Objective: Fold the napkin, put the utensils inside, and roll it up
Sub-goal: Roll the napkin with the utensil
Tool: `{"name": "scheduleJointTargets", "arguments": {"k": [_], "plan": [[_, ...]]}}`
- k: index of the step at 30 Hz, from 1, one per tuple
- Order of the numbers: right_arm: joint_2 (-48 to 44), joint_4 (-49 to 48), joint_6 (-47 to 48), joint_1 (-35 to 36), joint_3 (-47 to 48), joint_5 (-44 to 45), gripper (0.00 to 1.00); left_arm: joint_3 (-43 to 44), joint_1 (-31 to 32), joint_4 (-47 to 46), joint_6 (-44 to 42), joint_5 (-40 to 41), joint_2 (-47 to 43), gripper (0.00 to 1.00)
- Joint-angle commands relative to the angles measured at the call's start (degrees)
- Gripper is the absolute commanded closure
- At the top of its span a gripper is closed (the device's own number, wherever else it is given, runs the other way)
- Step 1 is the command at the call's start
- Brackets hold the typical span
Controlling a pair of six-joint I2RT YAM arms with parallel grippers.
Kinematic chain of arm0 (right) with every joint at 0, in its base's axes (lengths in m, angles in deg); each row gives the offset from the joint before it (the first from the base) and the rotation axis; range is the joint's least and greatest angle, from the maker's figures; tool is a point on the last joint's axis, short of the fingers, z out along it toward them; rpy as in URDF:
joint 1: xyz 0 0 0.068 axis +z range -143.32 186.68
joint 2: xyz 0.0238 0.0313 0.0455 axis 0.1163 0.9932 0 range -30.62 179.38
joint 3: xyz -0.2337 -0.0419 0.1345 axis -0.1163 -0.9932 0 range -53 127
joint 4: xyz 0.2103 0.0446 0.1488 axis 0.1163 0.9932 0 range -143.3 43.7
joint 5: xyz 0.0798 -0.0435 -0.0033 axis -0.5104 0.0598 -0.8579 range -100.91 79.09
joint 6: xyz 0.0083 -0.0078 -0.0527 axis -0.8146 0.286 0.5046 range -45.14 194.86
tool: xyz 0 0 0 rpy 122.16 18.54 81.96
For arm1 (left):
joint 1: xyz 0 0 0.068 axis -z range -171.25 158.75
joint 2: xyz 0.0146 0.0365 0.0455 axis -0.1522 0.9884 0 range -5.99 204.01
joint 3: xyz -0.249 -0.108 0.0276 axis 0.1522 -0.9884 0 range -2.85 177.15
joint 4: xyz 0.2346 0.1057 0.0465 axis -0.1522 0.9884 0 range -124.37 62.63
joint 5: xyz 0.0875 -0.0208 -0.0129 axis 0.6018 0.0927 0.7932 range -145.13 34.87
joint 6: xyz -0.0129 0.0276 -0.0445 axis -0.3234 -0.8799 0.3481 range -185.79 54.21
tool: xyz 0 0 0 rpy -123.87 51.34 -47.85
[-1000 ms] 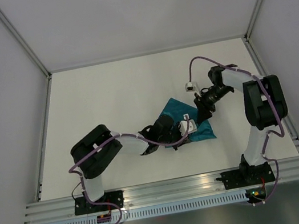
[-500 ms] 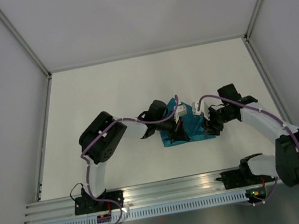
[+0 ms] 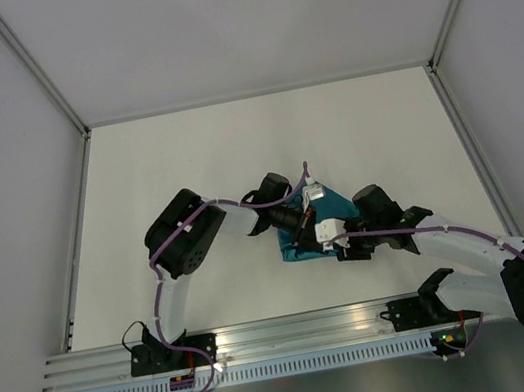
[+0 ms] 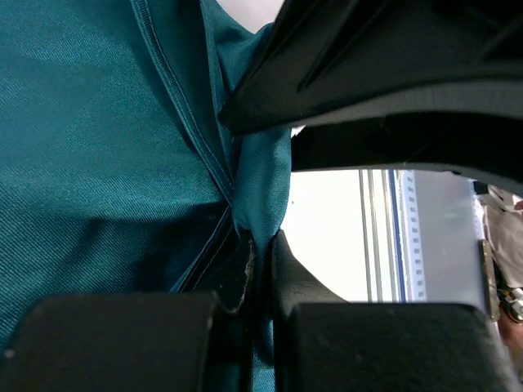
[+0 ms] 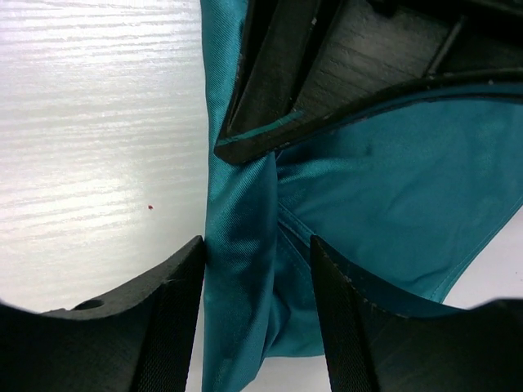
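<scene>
The dark teal napkin [image 3: 333, 208] lies bunched at the middle of the table, between both grippers. My left gripper [image 3: 301, 234] is shut on a thin fold of the napkin [image 4: 98, 122], with cloth pinched between its fingertips [image 4: 288, 261]. My right gripper [image 3: 337, 244] comes in from the near right. It is open, and its fingers [image 5: 176, 286] stand on either side of a raised fold of the napkin [image 5: 392, 188], just below the left gripper's dark finger [image 5: 278, 73]. No utensils are in view.
White tabletop [image 3: 184, 159] surrounds the napkin, bounded by grey walls and a metal rail [image 3: 306, 328] at the near edge. The two arms' wrists crowd close together over the cloth.
My right arm has shifted a little toward the near edge along the napkin's right side, and its jaws have opened wider. My left gripper has stayed about where it was, and the napkin is bunched more tightly.
</scene>
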Motion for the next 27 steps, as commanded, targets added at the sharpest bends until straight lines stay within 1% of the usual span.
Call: {"name": "scheduleJointTargets", "arguments": {"k": [1, 7, 13, 14, 15, 16, 17, 18, 19, 22, 25, 27], "plan": [[-0.4, -4.9, -2.1, 2.6, -1.0, 3.7, 0.40, -2.5, 0.1, 11.7, -0.6, 5.0, 4.8, 0.98], [1.3, -6.7, -3.7, 7.3, -1.8, 5.8, 0.46, -1.9, 0.1, 12.2, -0.2, 4.5, 5.0, 0.98], [3.6, -7.4, -3.3, 8.4, -1.8, 6.9, 0.55, -1.6, -0.1, 12.5, -0.4, 4.0, 5.1, 0.98], [3.9, -7.4, -3.3, 8.4, -1.8, 7.0, 0.58, -1.5, -0.2, 12.6, -0.5, 3.8, 5.1, 0.98], [4.9, -7.1, -3.1, 8.4, -1.7, 7.2, 0.67, -1.3, -0.3, 13.1, -0.8, 3.7, 4.6, 0.94], [4.9, -7.1, -3.1, 8.4, -1.7, 7.2, 0.70, -1.3, -0.3, 13.1, -0.8, 3.7, 4.6, 0.94], [5.4, -6.5, -3.1, 8.4, -1.4, 7.2, 0.73, -1.2, -0.3, 13.1, -0.8, 3.8, 4.3, 0.88], [5.7, -6.2, -3.0, 8.4, -1.2, 7.2, 0.79, -1.2, -0.4, 13.1, -0.8, 4.1, 3.4, 0.85], [6.0, -5.7, -2.9, 8.4, -1.0, 7.1, 0.81, -1.2, -0.4, 13.1, -0.8, 4.5, 3.0, 0.77], [7.3, -3.3, -2.6, 8.4, 0.2, 6.5, 0.88, -1.2, -0.8, 13.0, -0.7, 5.9, 0.1, 0.66], [8.8, 0.0, -2.6, 8.4, 1.6, 5.4, 0.89, -0.5, -1.0, 12.8, -0.4, 6.9, -3.3, 0.62], [11.1, 2.3, -2.5, 8.3, 3.7, 4.0, 0.89, 0.1, -1.1, 12.5, -0.4, 7.5, -5.6, 0.62]]}}
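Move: The right hand's open fingers already straddle the rolled near edge of the napkin; the stretch they will pinch lies about 3 cm to its left, 1 cm back and 1 cm lower. From the right hand, the left gripper is about 6 cm to the left, roughly level fore and aft and some 1 cm lower, and the unrolled napkin lies about 8 cm ahead, 3 cm left and 2 cm below. The left hand already holds the roll between its fingertips. Leftward along the roll, and a little down and back, the right hand slides about 3 cm towards the left gripper while its fingers close and pinch the roll. The left hand keeps its pinch as it eases about 1 cm back and left; once the right fingers have nearly closed, it opens partway and begins to rise slightly, its tips still either side of the cloth. ##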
